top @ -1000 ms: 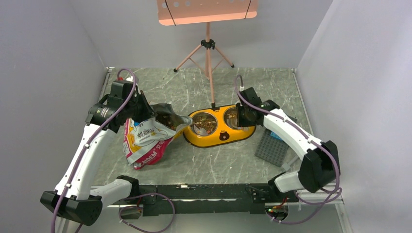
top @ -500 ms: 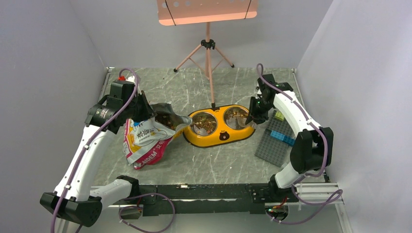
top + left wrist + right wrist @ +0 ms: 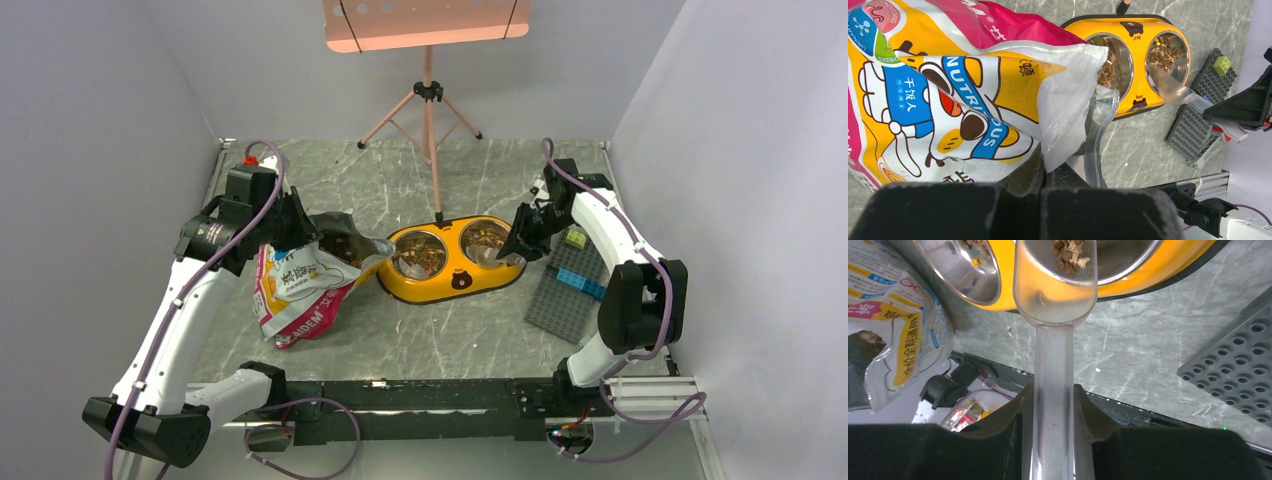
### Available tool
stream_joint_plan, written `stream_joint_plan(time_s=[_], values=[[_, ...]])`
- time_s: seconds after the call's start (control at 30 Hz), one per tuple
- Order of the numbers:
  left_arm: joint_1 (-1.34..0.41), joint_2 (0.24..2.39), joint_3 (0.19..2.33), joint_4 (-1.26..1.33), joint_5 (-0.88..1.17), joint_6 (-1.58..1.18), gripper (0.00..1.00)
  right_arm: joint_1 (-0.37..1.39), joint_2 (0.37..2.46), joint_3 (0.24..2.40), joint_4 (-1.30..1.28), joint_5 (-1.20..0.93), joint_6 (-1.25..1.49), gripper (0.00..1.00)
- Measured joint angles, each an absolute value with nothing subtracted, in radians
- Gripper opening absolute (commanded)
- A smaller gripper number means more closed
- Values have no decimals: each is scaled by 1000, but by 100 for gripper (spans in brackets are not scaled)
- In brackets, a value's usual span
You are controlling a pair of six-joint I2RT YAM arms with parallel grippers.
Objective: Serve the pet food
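Note:
The white-and-yellow bag stands at the left with its mouth open toward the yellow feeder. My left gripper is shut on the bag's upper edge, pinching the film between its fingers. Pet food lies in both steel bowls. A clear scoop is tilted over the right bowl with a few brown pieces at its lip. My right gripper is shut on the scoop's handle, just right of the feeder.
A grey studded baseplate with blue and green bricks lies right of the feeder. A pink music stand rises behind it, one leg near the feeder's back. Grey walls close in both sides.
My right gripper has turned, while the scoop stays over the right bowl. The left arm and the bag have not moved.

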State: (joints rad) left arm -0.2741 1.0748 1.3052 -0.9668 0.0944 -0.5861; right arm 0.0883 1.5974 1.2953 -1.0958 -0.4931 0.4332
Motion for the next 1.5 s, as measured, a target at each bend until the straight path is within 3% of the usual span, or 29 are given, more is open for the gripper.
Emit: stream_joint_plan(time_s=[1.1, 1.5], values=[[-265, 1044, 1306, -971, 97, -625, 0, 12, 1409, 1230, -1085, -567, 508, 0], [-265, 974, 1306, -1016, 90, -698, 0, 107, 1233, 1192, -1055, -519, 477, 0]])
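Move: The right bowl, with the scoop head dipped into it, lies about 6 cm ahead of the right hand, 4 cm to its left and 10 cm below. The left bowl is some 17 cm left and 4 cm ahead; the grey block plate sits roughly 12 cm right, 4 cm back. From the left hand, the right bowl is about 30 cm right, 6 cm ahead and 22 below; the food bag it grips hangs about 5 cm back, 3 left, 14 below. The scoop, still gripped by its handle, is lifted up out of the right bowl by the right hand: about 3 cm up, a short dip of 1 cm, then on to some 6 cm, easing back 3 cm towards the base as the fingers swing about 15 degrees forward. Late on, the left hand, still pinching the bag's rim, draws up and back about 2 cm each. ##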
